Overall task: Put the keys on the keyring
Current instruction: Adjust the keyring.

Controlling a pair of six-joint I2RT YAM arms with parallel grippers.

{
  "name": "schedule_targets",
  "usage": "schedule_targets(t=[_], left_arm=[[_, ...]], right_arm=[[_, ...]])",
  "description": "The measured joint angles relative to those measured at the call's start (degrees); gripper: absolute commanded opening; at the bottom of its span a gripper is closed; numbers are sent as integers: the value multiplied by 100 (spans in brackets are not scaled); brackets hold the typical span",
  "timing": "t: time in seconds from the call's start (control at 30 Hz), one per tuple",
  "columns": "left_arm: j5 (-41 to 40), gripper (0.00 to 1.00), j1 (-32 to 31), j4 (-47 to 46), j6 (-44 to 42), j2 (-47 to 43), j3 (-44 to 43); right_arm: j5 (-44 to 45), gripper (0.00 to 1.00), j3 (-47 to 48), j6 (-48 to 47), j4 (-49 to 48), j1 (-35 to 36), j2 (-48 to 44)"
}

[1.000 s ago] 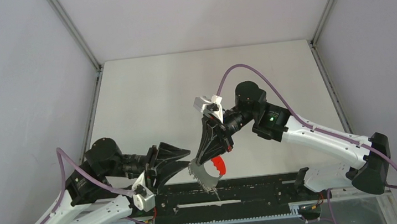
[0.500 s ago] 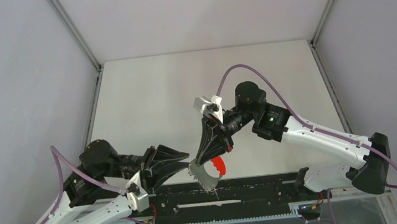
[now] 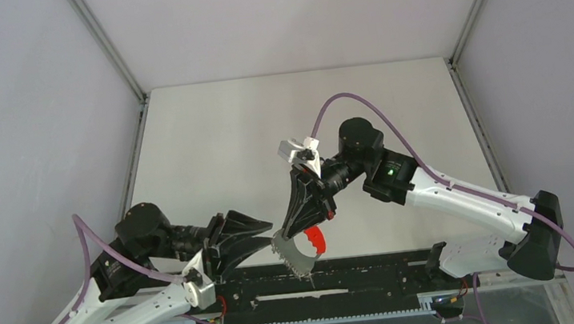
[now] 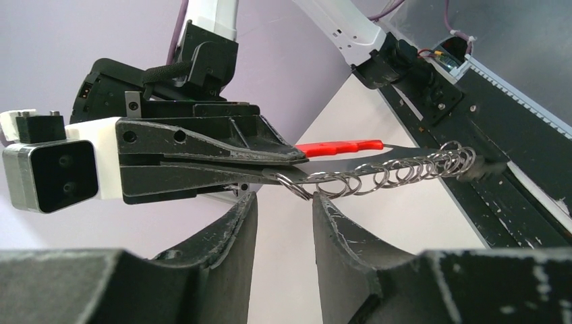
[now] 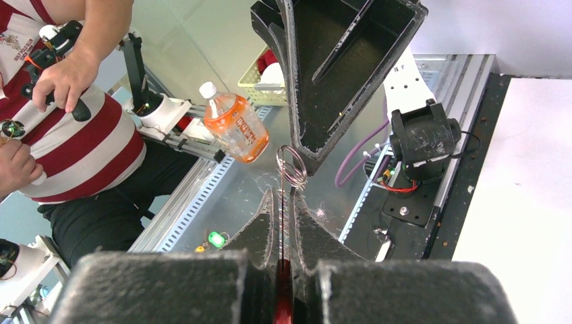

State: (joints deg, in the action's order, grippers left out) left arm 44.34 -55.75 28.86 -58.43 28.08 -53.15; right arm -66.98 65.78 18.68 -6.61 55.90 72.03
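My right gripper (image 3: 283, 233) is shut on the end of a flat grey plate with a bright red grip (image 3: 318, 241), held in the air over the table's near edge. The plate carries a row of linked silvery rings (image 4: 391, 174). The end ring, the keyring (image 4: 297, 185), sticks out past the right fingertips (image 5: 291, 165). My left gripper (image 4: 283, 197) is open, its tips just under that end ring, which touches one fingertip, and nothing is gripped. I cannot make out separate keys.
A black rail (image 3: 360, 275) runs along the near table edge below the grippers. Grey walls close in the left and right sides. Beyond the edge, the right wrist view shows an orange bottle (image 5: 236, 128) and a person (image 5: 74, 135).
My left arm has drawn back a little to the left, and its jaws have narrowed slightly. The right arm and the plate have stayed still.
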Motion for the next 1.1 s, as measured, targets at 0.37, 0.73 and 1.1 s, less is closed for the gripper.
schedule_targets(t=[0.37, 0.73, 1.1], left_arm=[[-2, 26, 0, -304, 468, -2, 0], [-2, 9, 0, -363, 452, -13, 0], [-66, 1, 0, -157, 59, -39, 0]], right_arm=[[2, 0, 2, -7, 13, 0, 9], [2, 0, 2, 13, 0, 0, 9], [24, 0, 2, 79, 7, -24, 9]])
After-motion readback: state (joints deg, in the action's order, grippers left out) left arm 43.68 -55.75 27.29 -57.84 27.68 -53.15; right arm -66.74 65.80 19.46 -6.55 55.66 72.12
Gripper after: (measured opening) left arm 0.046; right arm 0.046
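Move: Just in front of the half-open left fingertips, about 2 cm to the right and barely 1 cm above their midpoint, is the end loop of the keyring. The other loops run along the blade's toothed edge, centred some 5 cm back and 2 cm right. The blade itself is about 6 cm back and 6 cm right, its red handle some 4 cm back and 11 cm right. From the right fingertips, which hold the blade, the end loop is about 3 cm left and 1 cm back. Closing from nearly half open to shut, the left fingers pinch the wire of the keyring's end loop between their tips. The left hand otherwise stays nearly in place, pointing right, rising only about 1 cm and then settling back by half of that. The right hand holds still and keeps its shut grip on the blade. ##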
